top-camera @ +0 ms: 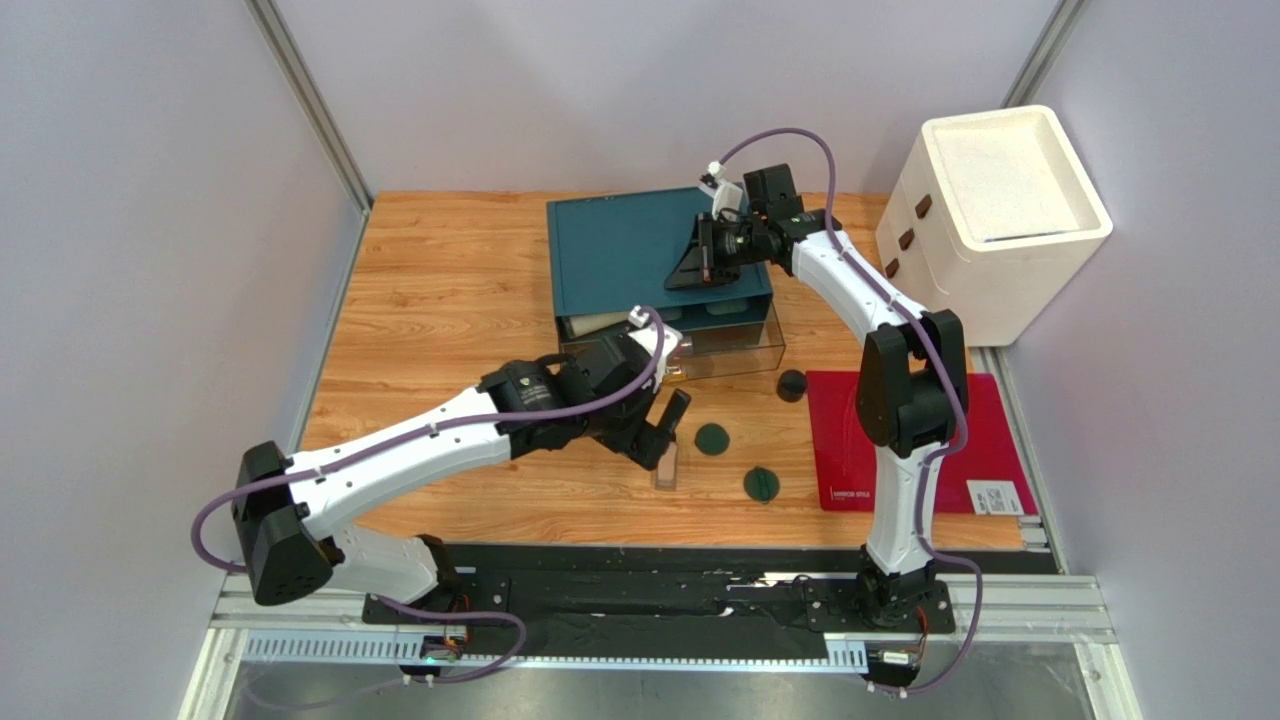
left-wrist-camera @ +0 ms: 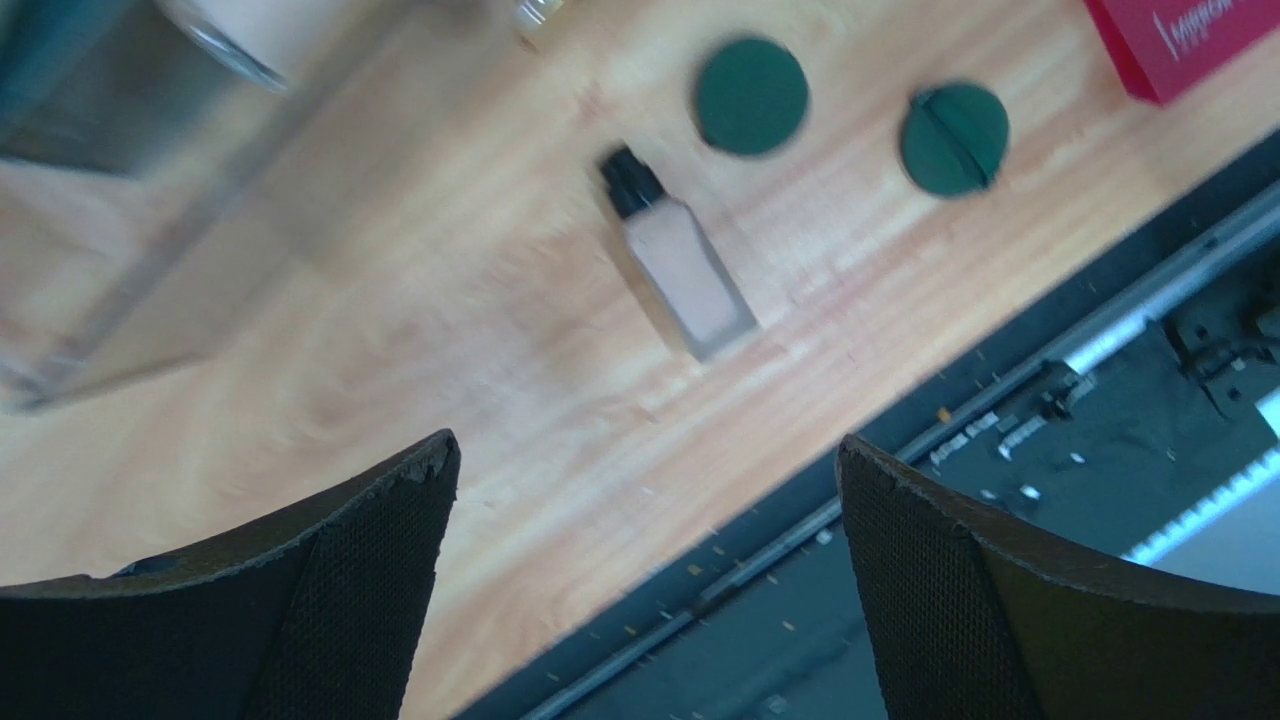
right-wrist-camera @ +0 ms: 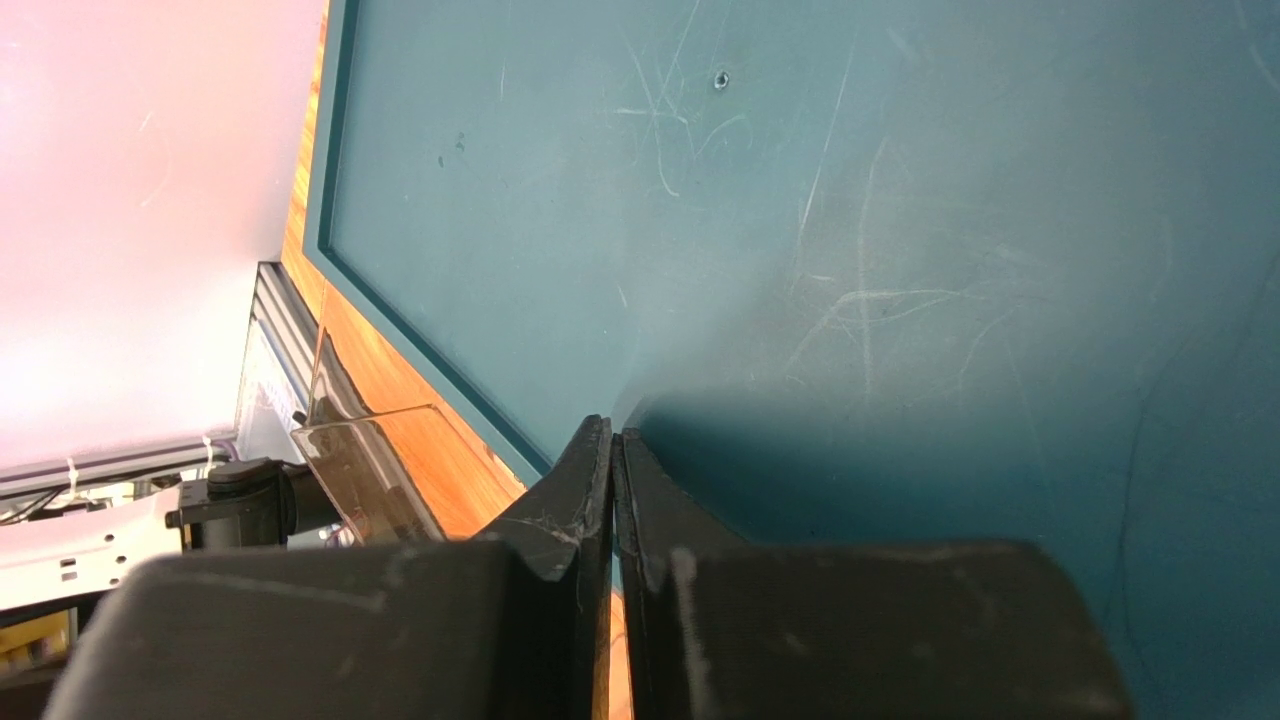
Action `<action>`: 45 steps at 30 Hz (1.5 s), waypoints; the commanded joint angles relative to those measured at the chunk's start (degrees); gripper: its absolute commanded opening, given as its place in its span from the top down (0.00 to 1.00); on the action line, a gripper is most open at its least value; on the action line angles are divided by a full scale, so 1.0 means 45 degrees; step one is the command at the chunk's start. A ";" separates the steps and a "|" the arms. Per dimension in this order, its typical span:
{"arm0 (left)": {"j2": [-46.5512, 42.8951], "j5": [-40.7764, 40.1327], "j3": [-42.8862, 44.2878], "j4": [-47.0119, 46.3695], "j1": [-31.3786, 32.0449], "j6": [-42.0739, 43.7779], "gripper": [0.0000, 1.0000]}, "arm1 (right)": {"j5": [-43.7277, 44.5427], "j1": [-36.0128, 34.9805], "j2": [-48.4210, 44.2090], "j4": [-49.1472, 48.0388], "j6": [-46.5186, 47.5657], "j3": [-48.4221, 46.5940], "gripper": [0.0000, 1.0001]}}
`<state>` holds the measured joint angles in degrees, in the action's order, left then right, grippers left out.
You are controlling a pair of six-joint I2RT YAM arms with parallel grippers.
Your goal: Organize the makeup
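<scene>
A beige tube with a black cap (left-wrist-camera: pixel 684 278) lies flat on the wooden table, also seen in the top view (top-camera: pixel 666 473). Two dark green discs (left-wrist-camera: pixel 750 95) (left-wrist-camera: pixel 954 138) lie beyond it, also in the top view (top-camera: pixel 711 440) (top-camera: pixel 762 485). A small black jar (top-camera: pixel 789 387) sits by the red mat. A cream object (left-wrist-camera: pixel 271 23) shows inside the clear drawer (left-wrist-camera: pixel 135 105). My left gripper (left-wrist-camera: pixel 646 495) is open and empty, hovering well above the table, the tube (top-camera: pixel 663 426) ahead of its fingers. My right gripper (right-wrist-camera: pixel 613 443) is shut, its tip on the teal box's top (right-wrist-camera: pixel 902 225).
The teal box (top-camera: pixel 646 248) stands at the back centre with a clear drawer (top-camera: pixel 729 342) pulled out toward me. A red mat (top-camera: pixel 977 435) lies at the right. A white box (top-camera: pixel 1007 203) stands at the far right. The black base rail (left-wrist-camera: pixel 1052 390) runs along the near edge.
</scene>
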<state>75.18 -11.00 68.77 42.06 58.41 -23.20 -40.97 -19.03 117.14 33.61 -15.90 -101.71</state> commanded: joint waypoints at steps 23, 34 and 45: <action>0.5109 -0.1732 -0.0458 -0.2004 0.2254 -0.6267 0.10 | 0.1898 -0.0069 0.0941 0.1654 0.1014 0.2368 0.94; 0.6496 -0.2789 -0.0068 -0.1398 0.2312 -0.6934 0.27 | 0.1859 -0.0049 0.0648 0.1478 0.1112 0.2953 0.94; 0.6791 -0.2906 0.0030 -0.1145 0.2371 -0.6836 1.00 | 0.1781 0.0009 0.0609 0.1478 0.1112 0.3052 0.94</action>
<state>106.10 -22.74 68.25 35.31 68.64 -53.98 -44.97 -18.94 113.91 27.42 -15.86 -93.41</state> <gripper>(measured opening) 0.269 0.058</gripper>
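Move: The small black-capped bottle lying on the table is about 17 cm below the left hand, 5 cm to its right and only 1 cm ahead, cap end pointing forward. The nearer green compact lies some 6 cm right of the bottle and 3 cm farther out; the second green compact is about 13 cm right of the bottle and 3 cm nearer. From the right hand, the bottle is roughly 22 cm back, 5 cm left and 15 cm below. The left hand sinks about 17 cm onto the lying bottle, drifting some 5 cm right and first 4 or 5 cm back, then 2 cm forward again, while its fingers tip steeper and the wrist turns about 20 degrees counter-clockwise; low over the table the wide-open fingers close from either side and pinch the glass body near its base end, the grip effort climbing sharply at the end. The right hand keeps its shut fingertips on the teal organizer top, easing back about 2 cm. ##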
